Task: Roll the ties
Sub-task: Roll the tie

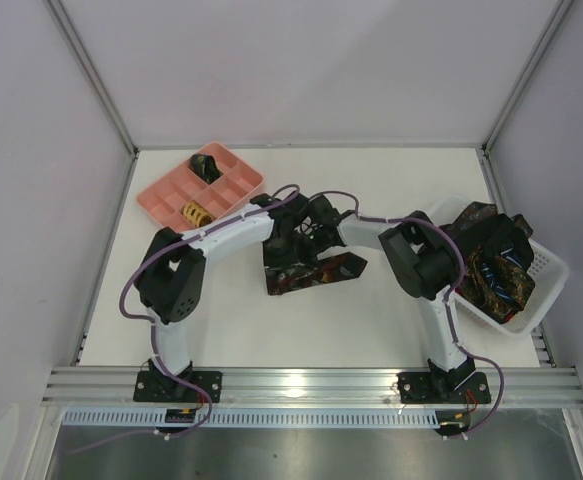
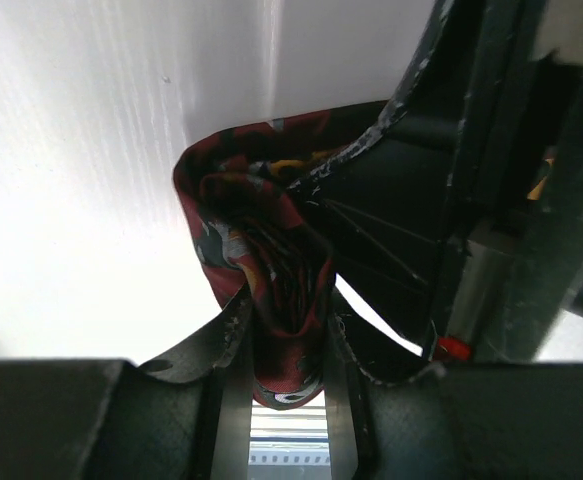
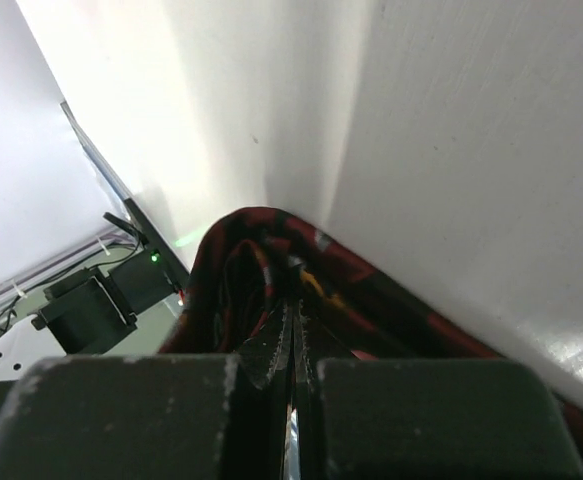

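A dark red patterned tie lies at mid-table, one end wound into a loose roll. My left gripper is shut on that roll, which fills the gap between its fingers. My right gripper meets it from the other side. It is shut, its tips buried in the roll's folds, with fabric wrapped round them. Its dark body fills the right of the left wrist view. The tie's tail trails right along the table.
A pink compartment tray at the back left holds a dark rolled tie and a yellow patterned roll. A white mesh basket at the right edge holds several loose dark ties. Enclosure walls ring the table.
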`<state>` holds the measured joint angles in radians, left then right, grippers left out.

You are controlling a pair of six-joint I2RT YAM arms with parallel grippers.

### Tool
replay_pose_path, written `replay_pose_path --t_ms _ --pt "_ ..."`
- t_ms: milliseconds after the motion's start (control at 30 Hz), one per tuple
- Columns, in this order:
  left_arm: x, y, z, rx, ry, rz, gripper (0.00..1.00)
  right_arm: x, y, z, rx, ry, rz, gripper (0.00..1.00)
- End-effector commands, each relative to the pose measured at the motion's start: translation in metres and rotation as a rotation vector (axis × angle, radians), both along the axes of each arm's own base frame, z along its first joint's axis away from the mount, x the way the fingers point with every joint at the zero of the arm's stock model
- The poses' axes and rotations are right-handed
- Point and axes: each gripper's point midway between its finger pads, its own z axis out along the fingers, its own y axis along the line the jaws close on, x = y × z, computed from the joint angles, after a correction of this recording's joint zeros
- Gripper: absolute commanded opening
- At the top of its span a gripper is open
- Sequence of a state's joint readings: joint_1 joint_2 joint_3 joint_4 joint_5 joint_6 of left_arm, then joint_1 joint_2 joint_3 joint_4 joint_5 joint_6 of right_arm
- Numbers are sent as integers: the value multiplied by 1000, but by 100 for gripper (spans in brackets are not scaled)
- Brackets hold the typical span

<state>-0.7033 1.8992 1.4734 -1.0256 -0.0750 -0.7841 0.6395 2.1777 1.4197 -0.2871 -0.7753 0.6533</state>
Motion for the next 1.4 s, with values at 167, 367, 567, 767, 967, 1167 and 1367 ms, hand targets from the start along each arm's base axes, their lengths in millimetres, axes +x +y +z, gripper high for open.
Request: replay_pose_path --t_ms 167,367,567,767,967,1167,1367 --pt "1 -2 -15 51 -10 -24 1 25 -40 29 -62 -105 -72 1" --pt "3 1 -22 93 -4 -24 5 22 -78 28 -134 -119 -115 1" --pt "11 -4 -24 98 -13 -35 27 9 -86 4 -146 -60 -135 0" --pt "18 -13 -4 23 -80 -40 64 9 -87 -6 -145 -49 -147 0" --pt "24 -23 31 -72 -158 -54 83 17 -90 -14 -141 -34 -155 0" --pt "22 -45 78 -259 -235 -118 88 31 -93 -9 -129 -44 -152 0" --pt "27 -43 120 -486 -338 -220 85 42 -95 -9 -133 -74 -107 1"
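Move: My left fingers hold the tie's rolled end, its middle about 1 cm back and 2 cm below that hand. The flat strip's middle lies some 11 cm to the right of my left hand, level with it and 4 cm below, its free end about 20 cm right. From my right hand's shut tips, the strip's middle is about 10 cm right, 1 cm ahead and 2 cm below, the roll 1 cm left at the same depth and height, the free end 18 cm right, level. I lower the pinched roll about 2 cm onto the table with my left hand, open those fingers wide, then climb straight off it some 9 cm, drifting right. Meanwhile my right hand, fingers staying shut, leaves the roll's side in a small rising arc about 9 cm to the right, settles on the strip and shifts its tips forward about 3 cm. ##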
